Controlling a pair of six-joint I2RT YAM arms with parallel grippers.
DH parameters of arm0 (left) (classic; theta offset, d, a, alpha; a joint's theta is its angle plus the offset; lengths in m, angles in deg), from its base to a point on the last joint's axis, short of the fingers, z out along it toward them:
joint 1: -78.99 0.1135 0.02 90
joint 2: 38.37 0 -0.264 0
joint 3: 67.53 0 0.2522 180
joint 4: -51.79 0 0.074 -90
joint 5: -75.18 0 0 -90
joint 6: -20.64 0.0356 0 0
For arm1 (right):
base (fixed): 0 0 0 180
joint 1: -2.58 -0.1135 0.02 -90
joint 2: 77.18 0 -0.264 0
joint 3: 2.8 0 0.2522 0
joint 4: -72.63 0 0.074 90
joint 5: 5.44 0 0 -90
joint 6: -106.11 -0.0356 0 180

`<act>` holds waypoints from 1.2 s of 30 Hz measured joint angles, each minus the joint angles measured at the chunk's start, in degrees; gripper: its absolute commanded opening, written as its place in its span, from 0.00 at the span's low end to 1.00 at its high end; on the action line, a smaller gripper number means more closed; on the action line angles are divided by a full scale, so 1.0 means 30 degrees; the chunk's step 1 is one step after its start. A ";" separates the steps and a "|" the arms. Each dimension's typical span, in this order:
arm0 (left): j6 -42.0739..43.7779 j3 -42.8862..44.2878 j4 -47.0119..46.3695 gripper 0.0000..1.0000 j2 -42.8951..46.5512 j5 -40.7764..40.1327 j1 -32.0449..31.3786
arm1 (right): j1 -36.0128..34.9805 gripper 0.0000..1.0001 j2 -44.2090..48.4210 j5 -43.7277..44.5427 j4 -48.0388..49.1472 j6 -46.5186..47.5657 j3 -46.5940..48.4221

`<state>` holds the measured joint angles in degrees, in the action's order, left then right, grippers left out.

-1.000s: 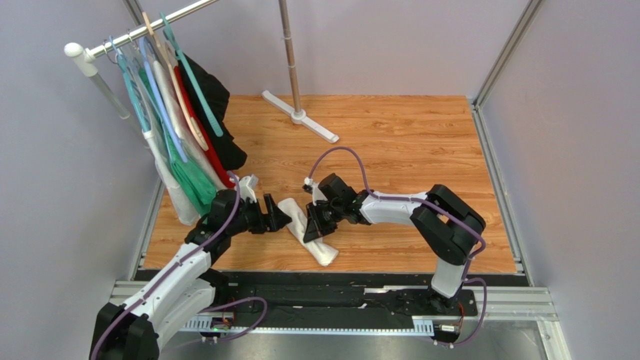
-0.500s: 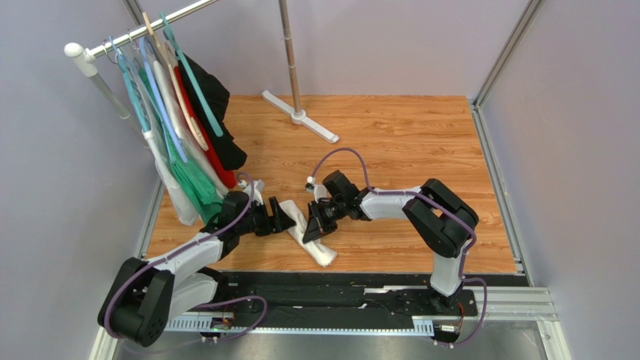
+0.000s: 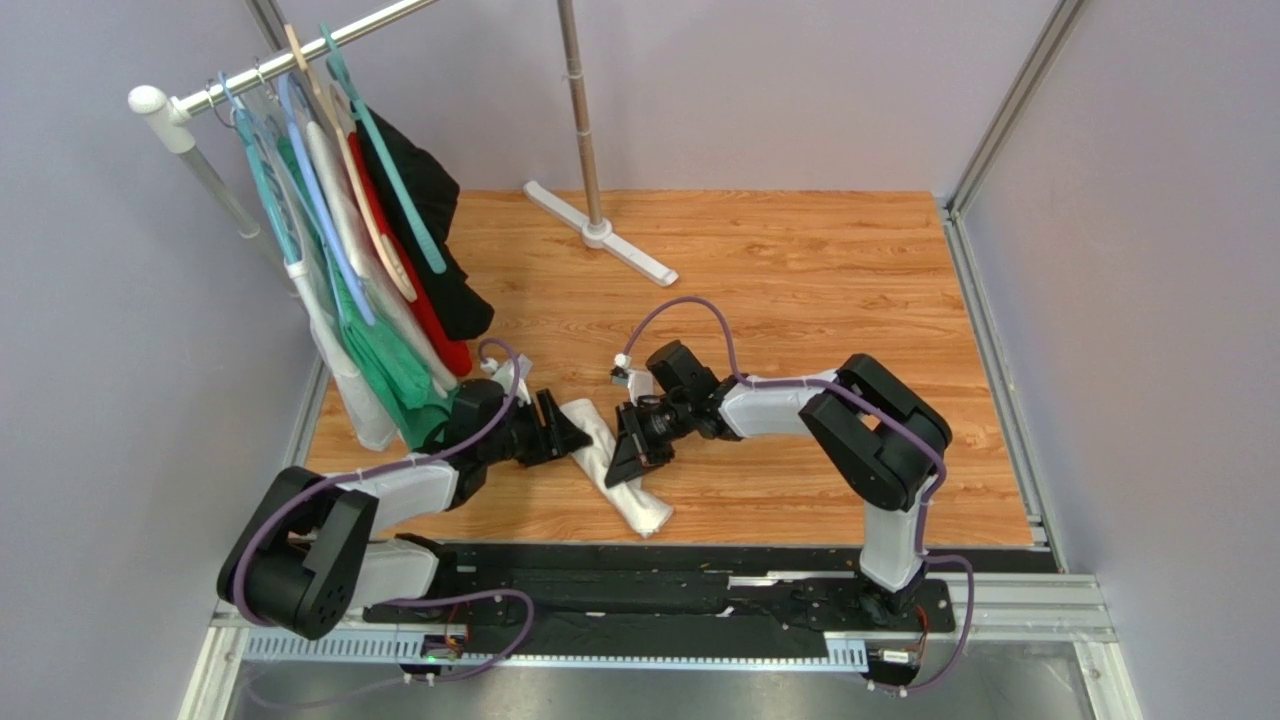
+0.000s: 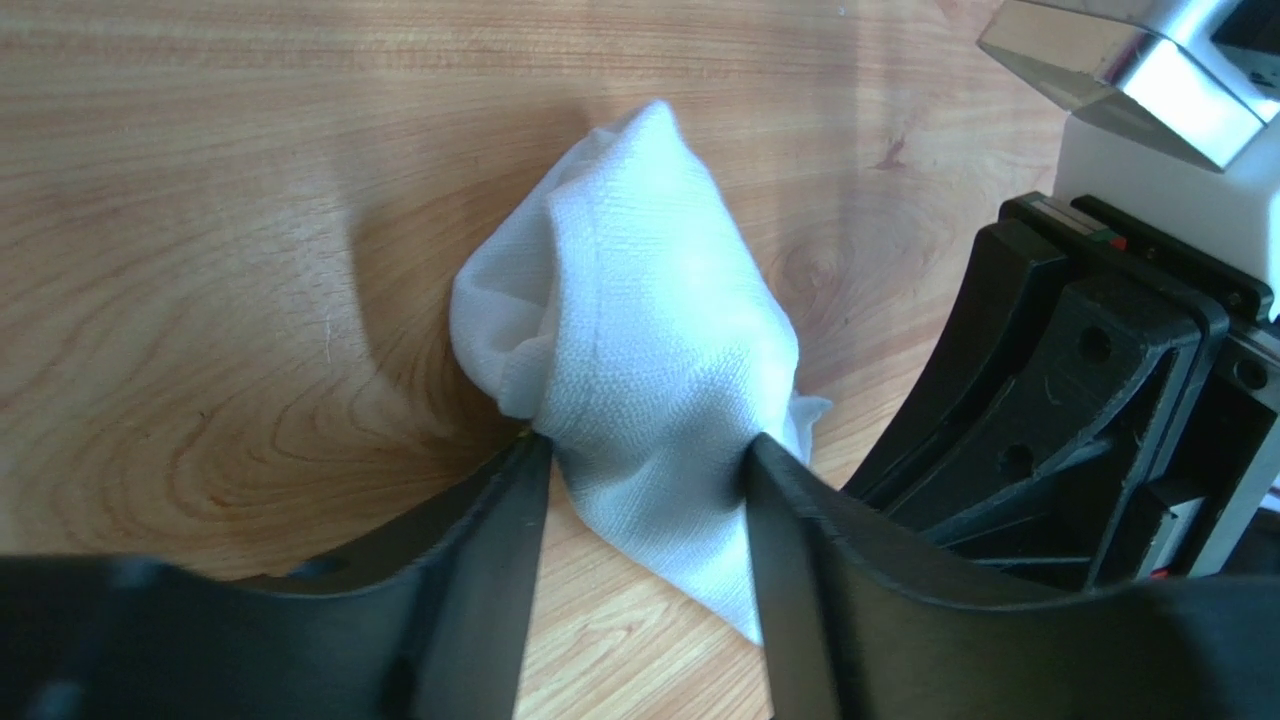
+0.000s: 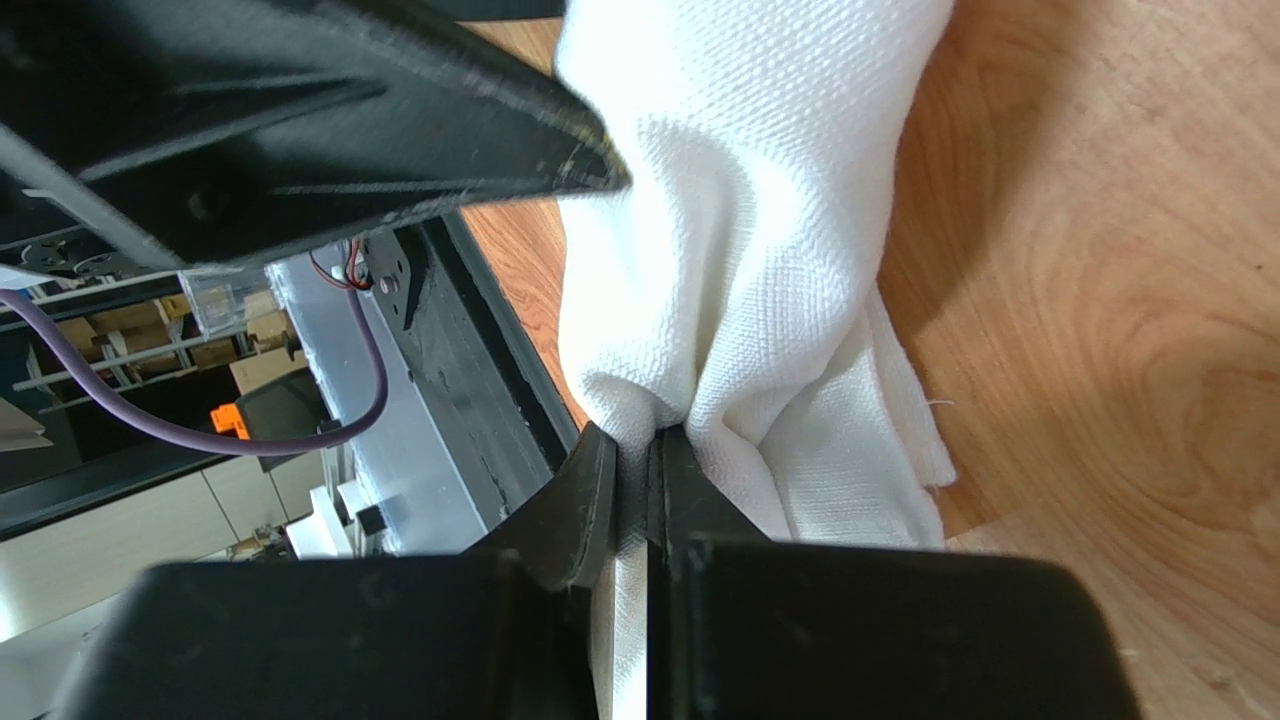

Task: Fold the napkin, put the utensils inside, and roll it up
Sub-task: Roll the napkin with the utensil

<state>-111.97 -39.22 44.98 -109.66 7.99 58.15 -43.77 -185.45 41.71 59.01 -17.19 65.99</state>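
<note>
The napkin (image 3: 643,506) is a narrow white bundle lying slantwise on the wooden table, between the two grippers. My left gripper (image 3: 567,435) has its fingertips against both sides of the bundle's far end (image 4: 646,330), still closing; the gripper (image 4: 643,450) does not hold that end yet. Close on the right, my right gripper (image 3: 627,455) is shut on a pinched fold of the napkin (image 5: 751,225), its tips (image 5: 649,443) nearly touching. The right gripper's black body (image 4: 1082,390) fills the left wrist view's right side. The utensils are hidden.
A clothes rail with several hangers and garments (image 3: 368,270) stands at the back left, close behind the left arm. A pole on a white foot (image 3: 601,233) stands at the back. The black mounting rail (image 3: 676,578) runs along the near edge.
My left arm has stretched rightwards to the napkin's end and its jaws have narrowed onto the cloth. The right gripper has kept its hold, barely shifting.
</note>
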 measured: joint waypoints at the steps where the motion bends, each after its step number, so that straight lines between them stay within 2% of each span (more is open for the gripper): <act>1: -0.0095 -0.0036 -0.0131 0.43 -0.0124 -0.0007 0.0015 | 0.0029 0.00 -0.0044 -0.0066 0.0044 -0.0015 0.0000; 3: -0.0291 -0.0168 -0.0423 0.35 -0.0219 0.0000 0.0044 | 0.0058 0.00 -0.0095 -0.0102 0.0051 -0.0022 0.0007; 5: -0.0459 -0.0197 -0.0699 0.27 -0.0117 0.0168 0.0066 | 0.0058 0.06 -0.0095 -0.0051 -0.0029 0.0015 0.0044; 6: -0.0546 -0.0197 -0.0743 0.23 -0.0080 0.0175 0.0058 | 0.0058 0.11 -0.0095 -0.0029 -0.0095 0.0044 0.0073; 7: -0.0619 -0.0197 -0.0780 0.18 -0.0022 0.0248 0.0058 | 0.0058 0.20 -0.0095 0.0015 -0.0182 0.0080 0.0095; 9: -0.0729 -0.0189 -0.0699 0.16 0.0160 0.0306 0.0058 | 0.0058 0.30 -0.0058 0.0160 -0.0546 0.0211 0.0240; 10: -0.0765 -0.0182 -0.0590 0.15 0.0284 0.0335 0.0058 | 0.0051 0.41 0.0022 0.0466 -0.0991 0.0430 0.0379; 11: -0.0772 -0.0168 -0.0423 0.13 0.0379 0.0313 0.0058 | 0.0044 0.42 0.0204 0.0831 -0.1610 0.0634 0.0532; 15: -0.0750 0.0080 0.0634 0.05 0.0743 0.0204 0.0058 | -0.0219 0.45 0.1486 0.2718 -0.4488 0.1705 0.1304; 19: -0.0685 0.0423 0.1749 0.04 0.1035 0.0058 0.0058 | -0.1115 0.48 0.3475 0.6229 -0.7366 0.2739 0.2594; 24: -0.0685 0.0597 0.2426 0.03 0.1180 -0.0073 0.0058 | -0.4634 0.50 0.5129 1.0950 -0.8568 0.3351 0.3912; 29: -0.0685 0.0707 0.2681 0.02 0.1188 -0.0131 0.0058 | -0.7949 0.50 0.4583 1.5103 -0.8706 0.3381 0.4379; 36: -0.0678 0.1122 0.3082 0.02 0.0867 -0.0102 0.0058 | -0.8364 0.50 0.2062 1.9577 -0.8888 0.3271 0.4524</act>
<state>-114.01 -35.86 54.22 -107.05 7.68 58.33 -68.86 -179.27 100.44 32.35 -7.38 79.56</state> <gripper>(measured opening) 0.112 0.499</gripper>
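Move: The rolled napkin's far end lies between the left hand's open fingers, about 1 cm ahead and 1 cm below; its near end is some 11 cm back and 10 cm to the right. The right hand already grips the roll's middle, about 1 cm ahead and 1 cm right of its hand point; from there, the far end is about 7 cm ahead and 4 cm left, the near end 5 cm back and 5 cm right. Left hand pinches the roll's far end; right lets go, rises some 7 cm, sinks back open, pointing steeper. ##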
